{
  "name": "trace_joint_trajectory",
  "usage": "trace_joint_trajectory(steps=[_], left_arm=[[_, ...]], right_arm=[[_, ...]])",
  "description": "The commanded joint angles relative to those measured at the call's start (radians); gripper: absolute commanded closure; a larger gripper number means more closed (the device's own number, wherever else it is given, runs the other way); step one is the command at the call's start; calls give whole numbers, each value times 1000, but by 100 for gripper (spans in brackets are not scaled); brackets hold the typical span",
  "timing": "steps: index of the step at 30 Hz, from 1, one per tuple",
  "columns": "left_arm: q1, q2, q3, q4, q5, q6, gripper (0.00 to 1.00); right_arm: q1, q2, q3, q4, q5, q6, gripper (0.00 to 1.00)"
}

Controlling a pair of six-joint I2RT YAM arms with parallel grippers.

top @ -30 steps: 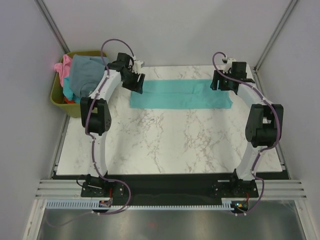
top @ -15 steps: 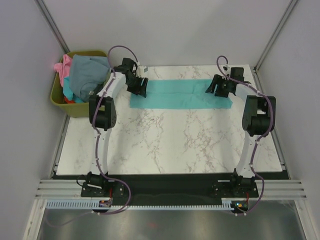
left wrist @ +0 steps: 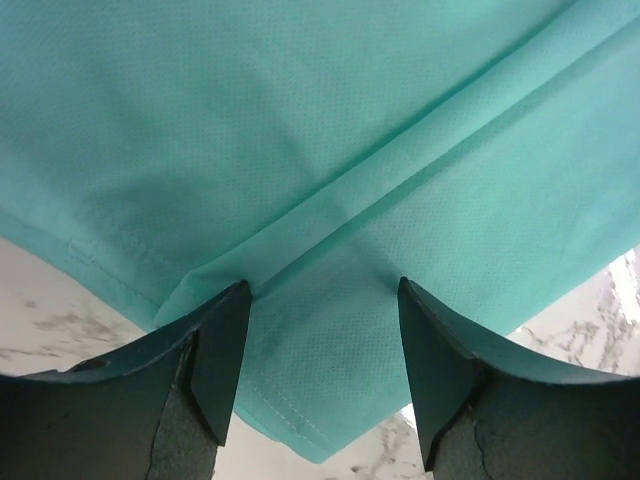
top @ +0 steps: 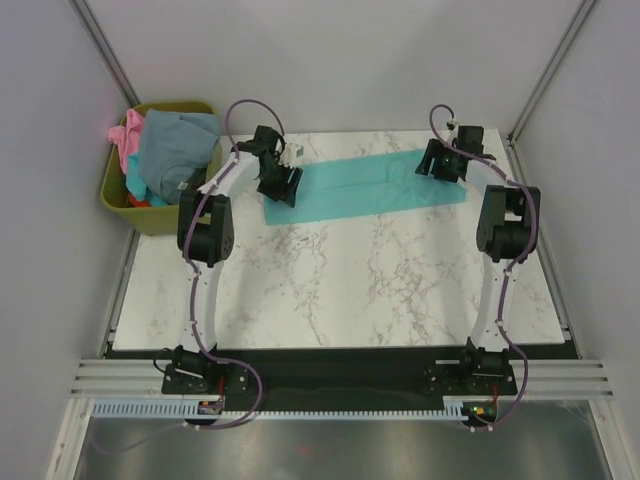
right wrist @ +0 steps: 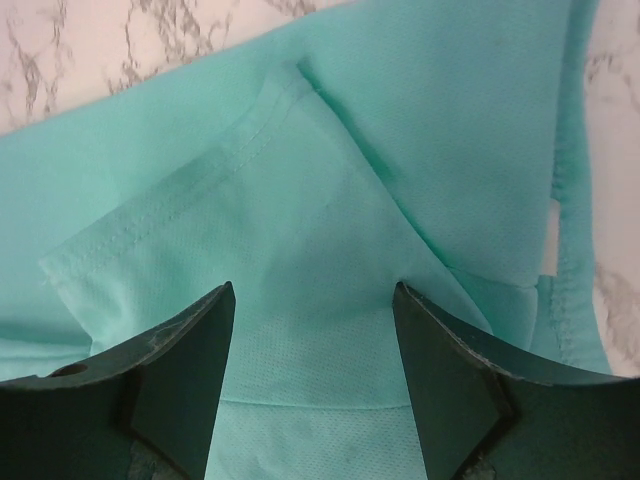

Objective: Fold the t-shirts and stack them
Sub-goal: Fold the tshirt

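A teal t-shirt (top: 370,185), folded into a long strip, lies slanted across the far part of the marble table (top: 330,290). My left gripper (top: 283,185) is over its left, nearer end. In the left wrist view that gripper (left wrist: 321,290) stands open, its fingertips (left wrist: 228,330) resting on the cloth astride a corner (left wrist: 320,400). My right gripper (top: 440,165) is over the right, farther end. It (right wrist: 314,290) is open too, straddling a folded sleeve (right wrist: 250,210). A grey-blue t-shirt (top: 175,145), a pink one (top: 125,140) and a red-orange one (top: 140,200) lie in the bin.
The olive-green bin (top: 112,190) stands on the table's far left corner, beside the left arm. Grey walls close in the back and both sides. The arm bases (top: 200,370) sit on the black strip at the table's near edge.
The teal strip lay straight across the table and now slants, right end farther back and left end nearer. Both grippers moved with its ends and stayed open.
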Motion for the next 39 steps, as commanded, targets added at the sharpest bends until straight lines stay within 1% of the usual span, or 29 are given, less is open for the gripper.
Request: trace_joint_trajectory(steps=[1,7,11,15,17,19,20,24,28,29,33,34,37,39], left_arm=[[-41,-72,-110,-72,-49,-30,32],[-111,-184,-291,-69,-74,-50,32],[-180,-241,-351,-71,-80,-62,32],[-210,-298,-333,-65,-136,-62,30],[-207,-316,-289,-66,-196,-46,28],[-196,-338,-244,-65,-219,-24,27],[-178,-341,-229,-63,-222,-21,27],[-119,-330,-183,-60,-215,-12,27],[-63,-249,-134,-56,-193,-12,28],[-44,-231,-123,-56,-180,-12,29],[-15,-152,-57,-60,-147,-7,30],[-12,-142,-34,-63,-143,-4,30],[-3,-106,-14,-69,-123,-4,32],[2,-93,-14,-75,-104,-2,34]], right_arm=[[-5,78,100,1,83,-36,26],[4,150,211,30,55,-25,26],[21,184,280,51,20,-36,26],[36,170,309,68,0,-34,26],[38,138,311,70,0,-37,26],[35,104,299,68,11,-44,25],[32,63,291,71,15,-44,25],[3,-40,226,70,11,-10,25],[-33,-123,96,70,-50,82,24],[-40,-150,69,70,-67,134,25],[-80,-199,-94,90,-165,265,26],[-83,-206,-149,94,-178,274,26],[-90,-213,-212,97,-187,279,26],[-91,-203,-226,104,-192,279,26]])
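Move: Under the open left fingertips is the t-shirt's left end, its near left corner about 6 cm back and 4 cm to the left, a centimetre lower. The olive bin stands some 31 cm to the left and 8 cm farther out, its middle about 8 cm higher. Under the right hand the cloth continues; the shirt's right end is about 9 cm to the right and 3 cm back of that hand, a centimetre lower. Dragging the shirt's left end with open fingers resting on it, the left hand slides about 12 cm back and 5 cm right while the right hand pushes its end some 6 cm forward. Both then lift off: the left rises about 7 cm, swings forward and left, and sinks over the far left corner; the right rises some 11 cm, draws back and right, then starts down. Both grippers stay open. ##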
